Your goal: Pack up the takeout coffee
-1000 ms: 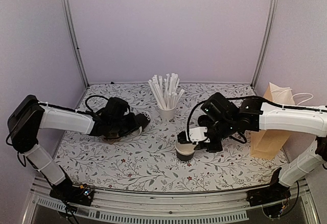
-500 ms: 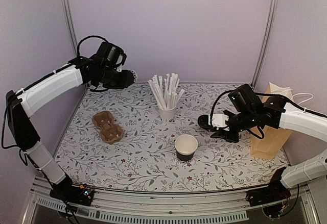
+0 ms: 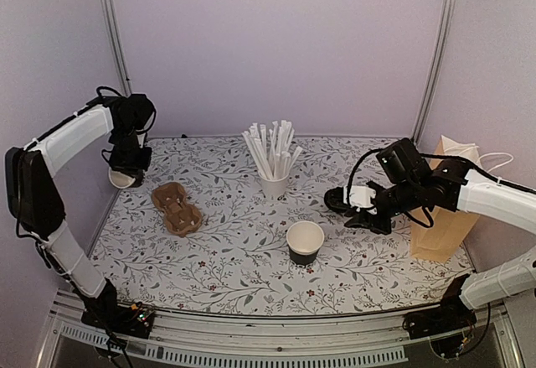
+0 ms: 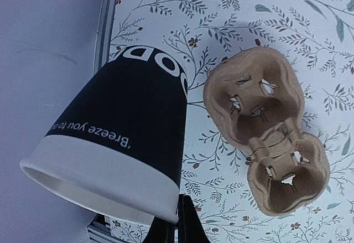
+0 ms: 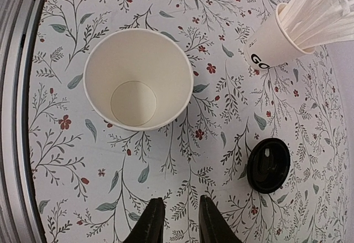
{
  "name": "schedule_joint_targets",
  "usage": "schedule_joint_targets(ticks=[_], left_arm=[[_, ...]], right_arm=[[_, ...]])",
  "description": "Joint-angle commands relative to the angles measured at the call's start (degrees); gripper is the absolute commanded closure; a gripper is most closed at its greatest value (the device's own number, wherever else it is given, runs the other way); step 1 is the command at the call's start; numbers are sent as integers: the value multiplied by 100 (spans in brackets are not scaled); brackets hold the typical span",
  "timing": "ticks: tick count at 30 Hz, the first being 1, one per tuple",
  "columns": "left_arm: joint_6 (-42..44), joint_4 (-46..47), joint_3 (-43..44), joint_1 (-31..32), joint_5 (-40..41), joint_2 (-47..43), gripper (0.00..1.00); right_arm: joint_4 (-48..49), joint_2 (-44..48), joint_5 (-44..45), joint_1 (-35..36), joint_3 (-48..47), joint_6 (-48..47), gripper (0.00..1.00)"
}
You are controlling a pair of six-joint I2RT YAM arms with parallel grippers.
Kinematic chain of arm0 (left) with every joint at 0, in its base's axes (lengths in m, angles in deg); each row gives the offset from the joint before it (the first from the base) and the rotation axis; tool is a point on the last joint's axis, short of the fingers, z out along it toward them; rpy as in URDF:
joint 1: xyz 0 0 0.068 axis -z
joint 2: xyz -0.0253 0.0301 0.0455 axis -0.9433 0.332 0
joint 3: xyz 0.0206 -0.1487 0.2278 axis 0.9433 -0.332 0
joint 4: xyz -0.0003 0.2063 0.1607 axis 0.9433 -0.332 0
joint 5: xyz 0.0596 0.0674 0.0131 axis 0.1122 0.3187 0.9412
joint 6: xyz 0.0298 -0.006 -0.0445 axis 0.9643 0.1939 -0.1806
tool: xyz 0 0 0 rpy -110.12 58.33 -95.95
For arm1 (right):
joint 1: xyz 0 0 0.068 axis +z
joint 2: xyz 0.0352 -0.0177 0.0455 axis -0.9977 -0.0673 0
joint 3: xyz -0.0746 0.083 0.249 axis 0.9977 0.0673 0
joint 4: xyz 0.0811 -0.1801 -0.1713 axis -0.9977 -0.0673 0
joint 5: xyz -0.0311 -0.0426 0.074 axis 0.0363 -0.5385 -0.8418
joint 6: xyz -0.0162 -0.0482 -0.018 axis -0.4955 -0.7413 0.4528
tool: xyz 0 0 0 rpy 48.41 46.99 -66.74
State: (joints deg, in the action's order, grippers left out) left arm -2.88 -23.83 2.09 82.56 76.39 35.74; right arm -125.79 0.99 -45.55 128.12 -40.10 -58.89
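Observation:
A black paper cup [image 3: 305, 242] with a white inside stands upright and empty in the middle of the table; the right wrist view looks straight into this cup [image 5: 138, 79]. Its round black lid [image 5: 268, 165] lies flat on the table, also seen as a dark lid [image 3: 335, 199] by my right gripper [image 3: 362, 209]. The right gripper [image 5: 176, 201] hovers open between cup and lid, touching neither. My left gripper [image 3: 126, 167] is at the far left by the wall. This left gripper [image 4: 178, 210] is shut on the rim of a second black cup [image 4: 119, 143], which is tilted.
The brown pulp carrier [image 3: 176, 209] lies on the left part of the table, right of the held cup; it shows as carrier [image 4: 265, 138]. A white cup of wrapped straws [image 3: 272, 185] stands at the back middle. A brown paper bag [image 3: 444, 217] stands at the right.
A second ago the left gripper was low over the carrier and the right one at the middle cup. The left arm has swung up and to the left wall; the right has drawn back.

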Motion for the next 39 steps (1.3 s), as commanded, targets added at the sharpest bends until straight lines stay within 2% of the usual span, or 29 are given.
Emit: schedule_joint_targets(ticks=[1, 10, 15, 30, 34, 38, 39], left_arm=[[222, -261, -219, -257, -41, -530, 100], [276, -51, -699, -568, -1321, -394, 100], [71, -66, -782, -605, -839, -121, 100], [148, -75, -659, -672, -833, 321, 100], [138, -75, -634, -669, -781, 365, 89], [83, -99, -551, -669, -564, 380, 72], [80, -101, -533, -669, -529, 383, 64]], right_arm=[[142, 18, -179, -14, 129, 93, 76], [132, -206, -381, -14, 116, 112, 76], [114, -220, -431, -14, 76, 130, 76], [198, -249, -432, -16, 176, 165, 76], [197, -242, -403, -15, 176, 165, 76], [206, -264, -398, -14, 168, 169, 76], [199, -274, -403, -14, 168, 173, 76]])
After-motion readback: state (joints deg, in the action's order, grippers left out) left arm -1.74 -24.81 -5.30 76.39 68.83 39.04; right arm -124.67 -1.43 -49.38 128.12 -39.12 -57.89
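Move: Just below the left hand, about 5 cm to its left, 2 cm back and 17 cm down, is the bare table spot for the cup it already holds by the rim. The cup carrier lies about 6 cm to the right of this hand, 1 cm back and 15 cm lower. From the right hand, empty and idle, that spot is roughly 57 cm to the left, 11 cm ahead and 16 cm down. Lowering the pinched cup onto the strip left of the cup carrier, the left hand first draws back about 4 cm and drifts some 2 cm left with a slight rise, then sinks to end about 6 cm lower, slowing near the table. The fingers swing some 15 degrees towards straight down and only at the very end open about a quarter, loosening on the rim. ##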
